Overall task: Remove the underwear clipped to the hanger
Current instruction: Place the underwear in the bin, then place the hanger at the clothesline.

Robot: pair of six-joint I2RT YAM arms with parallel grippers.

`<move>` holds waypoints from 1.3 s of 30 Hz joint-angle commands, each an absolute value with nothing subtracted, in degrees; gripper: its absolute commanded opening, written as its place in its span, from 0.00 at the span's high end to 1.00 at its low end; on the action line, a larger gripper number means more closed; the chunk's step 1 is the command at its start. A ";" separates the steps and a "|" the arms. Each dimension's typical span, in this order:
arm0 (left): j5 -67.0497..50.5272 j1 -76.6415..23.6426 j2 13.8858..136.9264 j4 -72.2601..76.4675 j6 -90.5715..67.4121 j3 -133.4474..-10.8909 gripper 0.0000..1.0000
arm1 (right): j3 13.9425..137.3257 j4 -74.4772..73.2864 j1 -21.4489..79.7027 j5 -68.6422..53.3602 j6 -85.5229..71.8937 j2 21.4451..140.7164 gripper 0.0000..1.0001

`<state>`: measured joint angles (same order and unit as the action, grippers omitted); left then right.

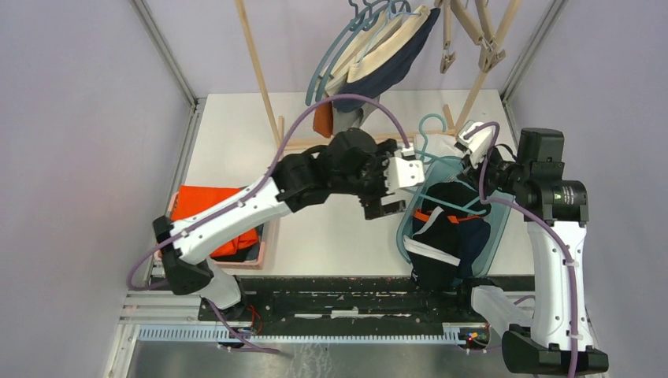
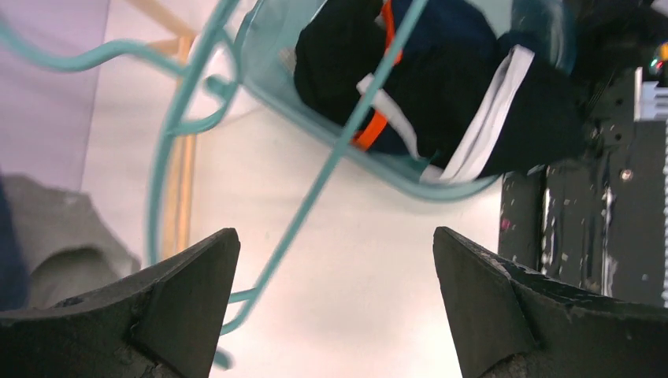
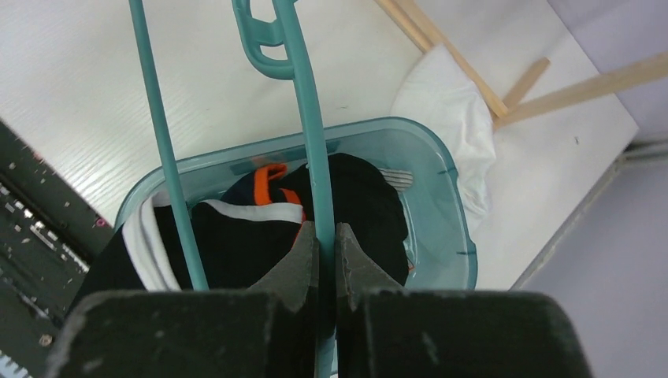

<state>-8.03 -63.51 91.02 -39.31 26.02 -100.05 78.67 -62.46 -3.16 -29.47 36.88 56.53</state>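
My right gripper [image 3: 324, 236] is shut on a bar of a teal hanger [image 3: 306, 102], holding it over a teal bin [image 3: 441, 157]. In the bin lies a pile of dark underwear [image 3: 252, 240] with white and orange waistbands. The hanger's bars that show carry no cloth. In the top view the hanger [image 1: 450, 201] crosses the bin [image 1: 496, 228] below my right gripper [image 1: 471, 160]. My left gripper [image 1: 383, 206] hovers just left of the bin. Its jaws [image 2: 335, 236] are wide open over bare table, with the hanger [image 2: 346, 142] and the underwear [image 2: 449, 87] ahead.
More hangers with cream and navy underwear [image 1: 378, 47] hang from a wooden rack [image 1: 260, 71] at the back. A pink tray with a bright-orange folded cloth [image 1: 213, 216] sits at the left. A white cloth [image 3: 453, 118] lies beyond the bin, a grey one [image 2: 63, 236] near the rack.
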 commanded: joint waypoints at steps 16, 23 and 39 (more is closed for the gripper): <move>-28.32 -44.73 75.01 -62.48 30.23 -100.04 0.00 | 81.72 -75.73 -1.75 -61.15 58.43 56.45 0.97; -37.61 -43.21 79.36 -64.29 24.19 -102.13 0.09 | 82.15 -72.30 1.18 -60.70 55.42 56.52 0.97; -43.42 -41.31 83.02 -60.48 19.65 -98.84 0.76 | 73.66 -55.97 8.81 -50.83 44.26 52.86 0.98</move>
<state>-40.82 -41.80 83.05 -62.87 21.45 -98.96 75.33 -63.53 7.46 -52.84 48.93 54.24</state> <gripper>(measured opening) 0.311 0.067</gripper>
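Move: Some 9 cm ahead of the open left hand, about 1 cm to its right and 3 cm lower, lies the free shoulder of the empty hanger; from the right hand, which still pinches the other shoulder, that spot is roughly 7 cm ahead, 17 cm left and 3 cm lower. The bin with the underwear is about 20 cm right and 6 cm ahead of the left hand, 25 cm down. The hanging clothes are around 22 cm ahead and 7 cm left of the left hand. Swinging the hanger across, the right hand keeps its pinch, goes about 10 cm left and 5 cm back, and turns some 35 degrees counter-clockwise. The left hand leads left about 14 cm, rising 3 cm and edging forward at first, then comes back a few centimetres rearward, right and down, rolling some 30 degrees while its wide-open fingers close around the hanger's free shoulder. ##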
